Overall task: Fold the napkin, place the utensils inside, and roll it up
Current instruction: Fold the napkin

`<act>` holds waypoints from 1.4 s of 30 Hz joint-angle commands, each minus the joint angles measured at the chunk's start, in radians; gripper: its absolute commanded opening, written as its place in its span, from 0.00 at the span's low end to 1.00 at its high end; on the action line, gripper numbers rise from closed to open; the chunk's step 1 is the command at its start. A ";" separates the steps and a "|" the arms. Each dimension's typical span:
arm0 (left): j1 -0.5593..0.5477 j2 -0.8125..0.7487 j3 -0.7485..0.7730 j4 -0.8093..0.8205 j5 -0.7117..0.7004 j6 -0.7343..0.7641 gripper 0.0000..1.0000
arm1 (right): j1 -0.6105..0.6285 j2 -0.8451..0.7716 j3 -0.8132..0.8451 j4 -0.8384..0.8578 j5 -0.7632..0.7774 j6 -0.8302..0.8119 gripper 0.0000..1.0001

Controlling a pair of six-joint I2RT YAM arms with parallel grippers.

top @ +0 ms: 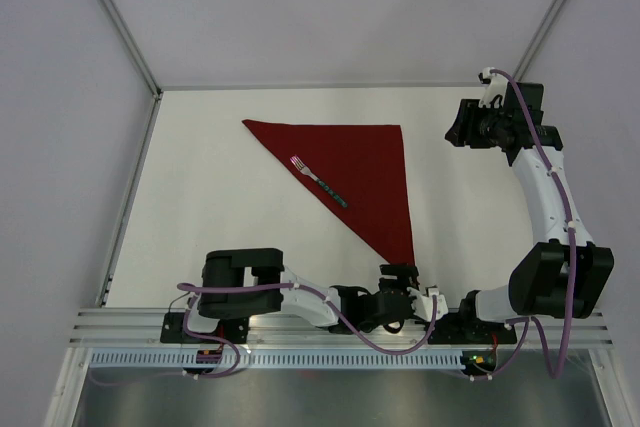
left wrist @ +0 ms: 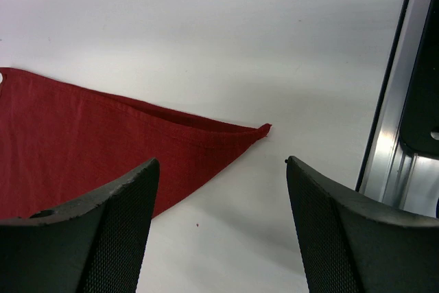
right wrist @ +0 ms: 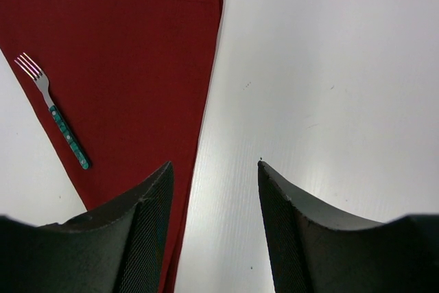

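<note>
The dark red napkin (top: pixel 362 172) lies folded into a triangle on the white table, one point toward the near edge. The fork (top: pixel 318 181), silver head and teal handle, rests on the napkin along its slanted left edge; the right wrist view shows the fork (right wrist: pixel 57 114) on the napkin (right wrist: pixel 137 66) too. My left gripper (top: pixel 402 272) is low by the napkin's near tip (left wrist: pixel 264 128), open, nothing between its fingers (left wrist: pixel 116 224). My right gripper (top: pixel 458 133) hovers right of the napkin's far right corner, open and empty.
An aluminium rail (left wrist: pixel 391 121) runs along the table's near edge, close on the near side of the left gripper. Grey walls and a frame edge (top: pixel 130 197) bound the table on the left and back.
</note>
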 commanded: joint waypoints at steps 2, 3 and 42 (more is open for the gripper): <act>-0.009 0.054 0.049 0.087 -0.036 0.072 0.77 | 0.001 -0.025 -0.010 0.034 -0.016 0.005 0.58; -0.007 0.062 0.055 0.088 -0.034 0.074 0.75 | 0.002 -0.025 -0.012 0.034 -0.018 0.006 0.58; 0.130 -0.002 0.173 0.007 0.211 -0.312 0.02 | 0.002 -0.045 -0.036 0.038 -0.029 0.005 0.56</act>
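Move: The napkin's near-right corner, where the folded triangle comes to a point, is about 3 cm to the right of the left hand, 1 cm ahead and some 3 cm below, just beyond its open fingertips. On the napkin, the fork's middle lies roughly 27 cm ahead of the left hand and 21 cm to its left; the table's near edge runs about 5 cm straight behind it. From the right hand that corner is some 27 cm back, 14 cm left and 20 cm down. The left hand sinks about 2 cm onto the napkin's near-right corner, easing right and slightly forward, and its wide-open fingers close until they pinch the cloth with the corner's tip poking out beyond them. Keeping the pinch, it pulls some 3 cm to the right and a little back, edging forward again only at the very end, while rising nearly 2 cm and tipping the fingers roughly 10 degrees farther down. ##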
